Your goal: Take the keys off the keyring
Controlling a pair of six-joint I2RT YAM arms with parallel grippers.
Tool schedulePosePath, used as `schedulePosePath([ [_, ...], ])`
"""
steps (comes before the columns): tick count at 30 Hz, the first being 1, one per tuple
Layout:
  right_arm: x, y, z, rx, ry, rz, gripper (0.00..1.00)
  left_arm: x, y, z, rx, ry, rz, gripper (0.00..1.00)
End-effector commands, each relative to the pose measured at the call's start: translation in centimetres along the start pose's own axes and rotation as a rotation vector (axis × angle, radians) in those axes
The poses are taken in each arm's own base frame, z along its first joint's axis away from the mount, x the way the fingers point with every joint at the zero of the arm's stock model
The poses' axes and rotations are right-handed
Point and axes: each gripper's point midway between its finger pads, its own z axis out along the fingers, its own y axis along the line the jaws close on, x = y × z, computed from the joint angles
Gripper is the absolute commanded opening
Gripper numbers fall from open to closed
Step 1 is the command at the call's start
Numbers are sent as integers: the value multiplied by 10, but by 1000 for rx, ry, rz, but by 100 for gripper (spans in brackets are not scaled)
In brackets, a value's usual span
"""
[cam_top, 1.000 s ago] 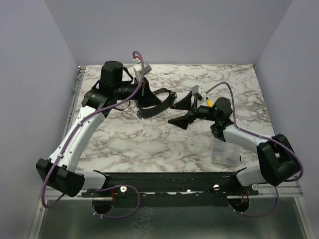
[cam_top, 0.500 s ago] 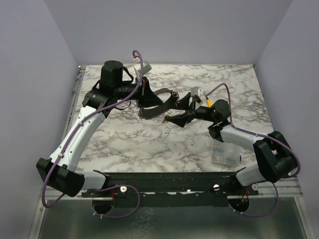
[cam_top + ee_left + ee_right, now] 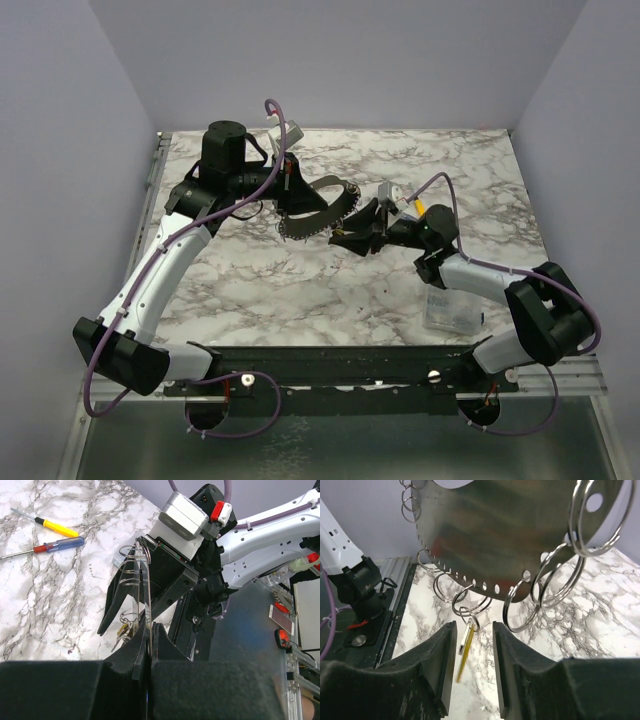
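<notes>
My left gripper (image 3: pixel 150 630) is shut on the edge of a thin grey metal plate (image 3: pixel 505 535), which it holds up off the table. The plate's rim is pierced with holes, and several wire rings hang from them. One of these is the keyring (image 3: pixel 465 600). It carries a small ring with the keys (image 3: pixel 465 647), one golden and one silvery, hanging edge-on. My right gripper (image 3: pixel 473 626) is open, with one finger on each side of the keys and a gap on both sides. In the top view the plate (image 3: pixel 315 212) sits between the left gripper (image 3: pixel 296 196) and the right gripper (image 3: pixel 350 236).
A yellow-handled screwdriver (image 3: pixel 55 527) and a red-blue one (image 3: pixel 55 546) lie on the marble table beyond the plate. A clear plastic box (image 3: pixel 452 308) stands near the right arm's base. Grey walls close in the table on three sides.
The right gripper has stayed close beside the plate. Its jaws have narrowed from wide open to a slim gap around the keys. The left arm has held still.
</notes>
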Motion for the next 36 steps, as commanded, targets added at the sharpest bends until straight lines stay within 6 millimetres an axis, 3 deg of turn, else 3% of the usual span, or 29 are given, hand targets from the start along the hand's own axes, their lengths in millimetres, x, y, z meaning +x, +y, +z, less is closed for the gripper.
schedulePosePath([
  [1,0,-2,0,16,-16,-39,39,-8,-9,-5,33,-28,24,0],
  [10,-8,1,0,15,-38,-32,1,-3,0,-12,4,-45,-9,0],
  [16,-2,7,1,-26,29,45,1,2,36,-23,-140,-80,-59,0],
  [28,8,17,1,-105,196,160,1,81,74,-15,-205,11,-281,0],
  [36,32,7,-5,-88,379,229,1,119,126,-29,-393,25,-358,0],
])
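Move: The keys hang almost at the right hand's point, between its half-open fingers and about 1 cm to its left; the ring carrying them is some 4 cm higher and 2 cm to that hand's left. From the left hand, which still grips the keyring plate, the keys lie roughly 7 cm right, 1 cm ahead and 11 cm below. The blue screwdriver lies on the table about 17 cm ahead, 15 cm right and 20 cm below the right hand. The right fingers close from half open and pinch the dangling keys while that hand stays in place; then it sinks about 3 cm, its fingertips tipping down some 15 degrees as the wrist also rolls. The left hand, keeping its shut grip on the keyring plate, drifts a little left and forward, then drops quickly, about 13 cm down in all and 5 cm left, turning some 25 degrees and bringing the plate down towards the level of the pinched keys. ##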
